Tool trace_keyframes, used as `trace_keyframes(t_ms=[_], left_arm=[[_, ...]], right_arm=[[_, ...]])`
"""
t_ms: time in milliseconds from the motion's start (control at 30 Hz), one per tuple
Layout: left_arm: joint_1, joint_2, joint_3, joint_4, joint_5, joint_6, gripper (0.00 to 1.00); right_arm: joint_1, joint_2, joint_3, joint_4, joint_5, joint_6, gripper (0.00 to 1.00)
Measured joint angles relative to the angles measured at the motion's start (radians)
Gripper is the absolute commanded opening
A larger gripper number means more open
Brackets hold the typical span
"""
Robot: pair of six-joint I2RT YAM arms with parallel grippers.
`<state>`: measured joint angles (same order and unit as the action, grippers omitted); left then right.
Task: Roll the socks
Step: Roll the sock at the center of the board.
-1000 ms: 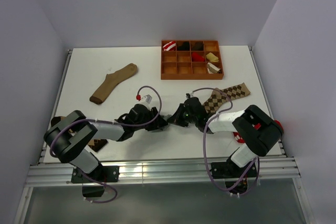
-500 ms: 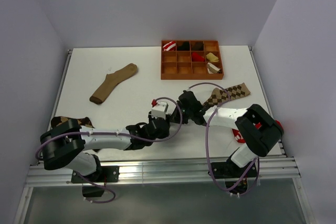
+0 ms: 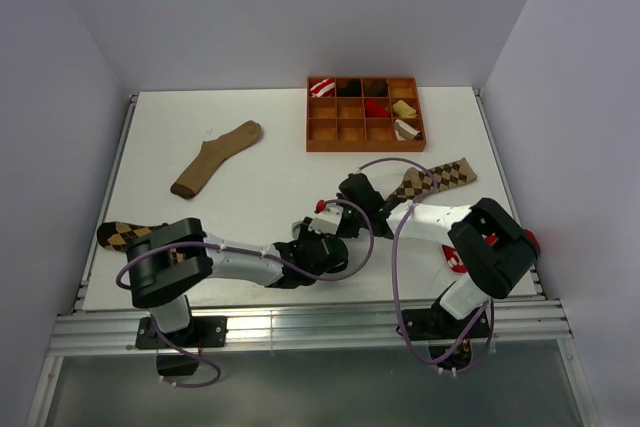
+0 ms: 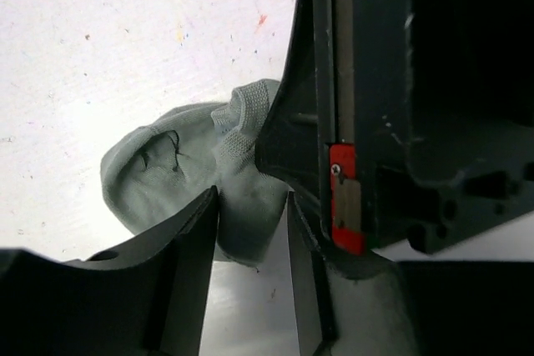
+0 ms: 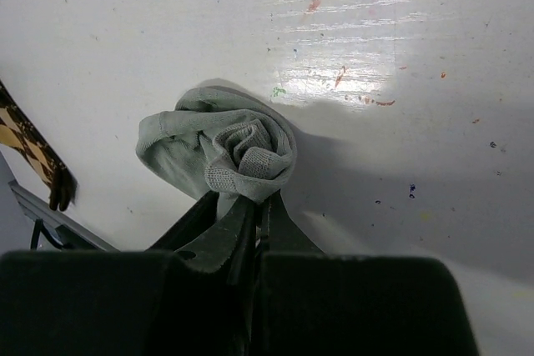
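Observation:
The small grey sock [image 5: 213,149] lies bunched and partly rolled on the white table [image 3: 250,197]. My right gripper [image 5: 260,202] is shut on its ribbed cuff. My left gripper [image 4: 253,198] comes from the opposite side, and its jaws are closing around the sock's [image 4: 179,172] lower lobe, close beside the right gripper's black body [image 4: 392,122]. In the top view both grippers meet at the table's centre and hide the grey sock. The lighter argyle sock [image 3: 437,178] lies flat at the right. The darker argyle sock [image 3: 125,235] lies at the left edge.
A long tan sock [image 3: 215,159] lies at the back left. A brown compartment tray [image 3: 338,130] holding several rolled socks stands at the back. A red-and-white item [image 3: 455,260] sits under the right arm. Walls enclose the table on three sides.
My left arm has turned its gripper at the grey sock. The right gripper shifted slightly back and right and stayed shut on the sock.

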<state>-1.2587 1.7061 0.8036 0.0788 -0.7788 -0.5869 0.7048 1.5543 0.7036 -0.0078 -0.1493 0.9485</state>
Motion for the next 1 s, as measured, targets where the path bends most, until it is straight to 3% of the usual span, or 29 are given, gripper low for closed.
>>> trace_keyframes(t_ms=[67, 267, 400, 467, 567, 700, 1000], left_arm=[[0.0, 0.031, 0.011, -0.01, -0.009, -0.001, 0.41], [-0.015, 0.09, 0.04, -0.022, -0.048, -0.011, 0.22], [-0.025, 0.107, 0.059, -0.04, -0.075, -0.019, 0.01], [-0.026, 0.107, 0.06, -0.047, -0.08, -0.023, 0.01], [-0.026, 0.106, 0.058, -0.048, -0.079, -0.024, 0.01], [-0.018, 0.07, 0.026, -0.025, -0.034, -0.035, 0.01], [0.122, -0.092, -0.137, 0.113, 0.28, -0.118, 0.01]], right_arm=[[0.0, 0.001, 0.0, 0.0, -0.002, 0.0, 0.0], [0.0, 0.006, 0.0, 0.004, -0.001, 0.0, 0.0], [0.0, 0.007, -0.001, 0.015, -0.003, 0.001, 0.0], [0.0, 0.007, -0.005, 0.028, -0.01, 0.001, 0.02], [0.0, 0.003, -0.026, 0.07, -0.016, 0.006, 0.13], [-0.001, -0.042, -0.087, 0.136, -0.021, 0.021, 0.35], [-0.005, -0.225, -0.217, 0.328, 0.003, 0.059, 0.64]])
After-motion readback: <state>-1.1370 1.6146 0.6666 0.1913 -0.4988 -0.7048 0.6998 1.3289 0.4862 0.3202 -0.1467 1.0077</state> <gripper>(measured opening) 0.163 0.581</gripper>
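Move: The grey sock, half rolled, lies right at both hands. From my left hand, open around its loose strip, the middle of the sock is about 2 cm ahead, 1 cm left and 2 cm below. From my right hand, already pinching its rolled edge, that middle is 1 cm ahead, 2 cm left and 2 cm below. From my left hand, the brown argyle sock is some 12 cm ahead and 24 cm right; the plain brown sock is roughly 19 cm ahead and 24 cm left. While my right hand keeps its pinch on the rolled edge, I sink my left hand about 2 cm and shut its fingers on the grey sock's loose strip. Only then do I open my right fingers past halfway and lift that hand about 5 cm straight up, clear of the sock; my left hand keeps its grip and rolls some 20 degrees, its left side dropping and its fingers tipping down. ##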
